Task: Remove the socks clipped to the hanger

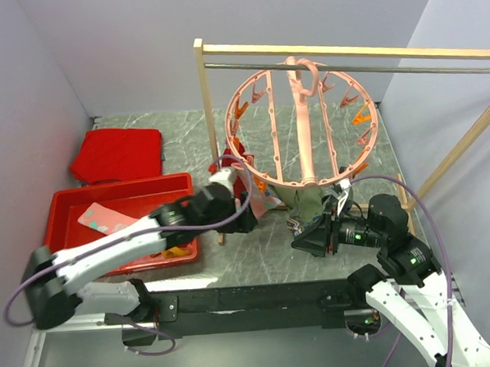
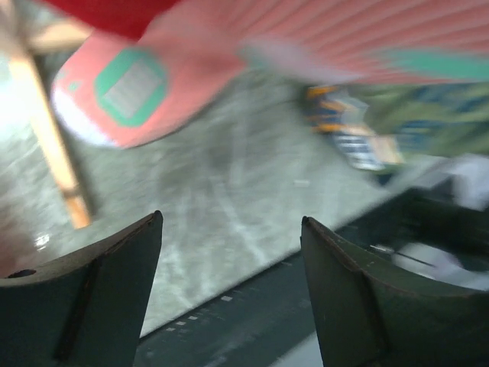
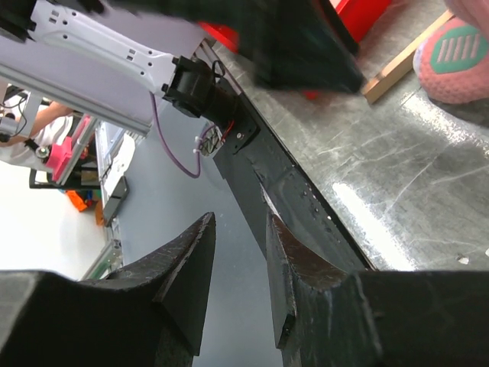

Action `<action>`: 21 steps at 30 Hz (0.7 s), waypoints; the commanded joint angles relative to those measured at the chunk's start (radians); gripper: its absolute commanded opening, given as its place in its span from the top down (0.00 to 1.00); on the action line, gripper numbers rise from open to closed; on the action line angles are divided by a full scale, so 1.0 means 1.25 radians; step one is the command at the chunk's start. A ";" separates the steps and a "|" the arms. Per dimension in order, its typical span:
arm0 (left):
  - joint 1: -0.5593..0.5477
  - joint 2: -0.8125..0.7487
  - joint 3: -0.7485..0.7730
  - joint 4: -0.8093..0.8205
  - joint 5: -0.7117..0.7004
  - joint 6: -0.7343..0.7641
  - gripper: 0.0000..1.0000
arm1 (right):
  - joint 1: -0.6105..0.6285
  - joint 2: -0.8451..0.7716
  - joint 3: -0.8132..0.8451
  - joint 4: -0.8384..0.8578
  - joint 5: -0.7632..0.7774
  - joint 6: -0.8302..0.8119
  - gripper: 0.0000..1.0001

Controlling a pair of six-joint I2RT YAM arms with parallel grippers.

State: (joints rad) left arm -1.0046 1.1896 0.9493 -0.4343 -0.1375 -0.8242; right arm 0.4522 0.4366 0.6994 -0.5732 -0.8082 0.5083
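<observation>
The salmon-pink round hanger (image 1: 301, 131) hangs by its hook from a metal rail. Socks hang at its lower rim: a pink sock with teal marks (image 1: 263, 201) and a dark olive one (image 1: 302, 202). My left gripper (image 1: 245, 219) is just left of and below the pink sock. In the left wrist view this gripper (image 2: 231, 220) is open and empty, with the pink sock's toe (image 2: 114, 88) above its fingers. My right gripper (image 1: 301, 240) points left at the table's front edge, below the olive sock. Its jaws (image 3: 241, 218) are open on nothing, and the pink toe (image 3: 458, 53) lies far off.
A red tray (image 1: 73, 205) at the left holds a pink sock (image 1: 103, 216) and a yellow one (image 1: 176, 251). A flat red slab (image 1: 118, 153) lies behind it. The wooden rack's post (image 1: 202, 112) stands between the tray and the hanger, and its rail (image 1: 403, 64) carries the hook.
</observation>
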 commanded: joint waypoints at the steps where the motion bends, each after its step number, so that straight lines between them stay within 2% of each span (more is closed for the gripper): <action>1: -0.030 0.089 0.025 -0.069 -0.139 -0.059 0.25 | 0.004 -0.012 0.011 0.017 0.006 0.003 0.60; 4: -0.028 0.101 -0.013 -0.017 -0.146 -0.054 0.26 | 0.004 -0.014 0.015 0.003 0.006 -0.003 0.60; 9: -0.023 0.111 -0.070 0.082 -0.131 -0.084 0.23 | 0.004 -0.020 0.022 -0.019 0.012 -0.012 0.60; 13: -0.023 0.061 -0.142 0.128 -0.139 -0.136 0.36 | 0.005 -0.031 0.026 -0.031 0.018 -0.011 0.60; 18: -0.023 -0.039 -0.219 0.165 -0.186 -0.185 0.41 | 0.004 -0.035 0.023 -0.032 0.018 -0.015 0.60; 20: -0.023 -0.061 -0.230 0.165 -0.200 -0.218 0.45 | 0.005 -0.034 0.021 -0.026 0.016 -0.013 0.60; 21: -0.020 -0.060 -0.235 0.152 -0.205 -0.231 0.50 | 0.005 -0.033 0.020 -0.023 0.015 -0.013 0.60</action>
State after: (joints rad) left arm -1.0363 1.1633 0.6712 -0.3019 -0.3271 -1.0203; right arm 0.4522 0.4011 0.7002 -0.6228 -0.7967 0.5037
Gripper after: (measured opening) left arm 0.558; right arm 0.402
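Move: The pink sock still clipped to the hanger hangs about 11 cm ahead of the left hand, 5 cm to its right, and its middle is some 6 cm lower. The red sock hangs about 20 cm ahead and 1 cm left, roughly level in height; the green sock is some 10 cm ahead, 17 cm right and 10 cm down, and the foot bar's near end is 3 cm ahead, 8 cm left and 16 cm down. From the right hand the pink sock lies around 20 cm ahead, 13 cm left and 12 cm below. Empty, the left hand sinks steeply over the table on the near side of the hanging pink sock, dropping about 9 cm before rising back roughly 1 cm, with almost no reach forward. As it bottoms out it slides some 4 cm to the left, towards the foot bar's side of the sock's toe, the wrist turning about 15 degrees counter-clockwise and the still-open fingers narrowing partway without closing on anything. ##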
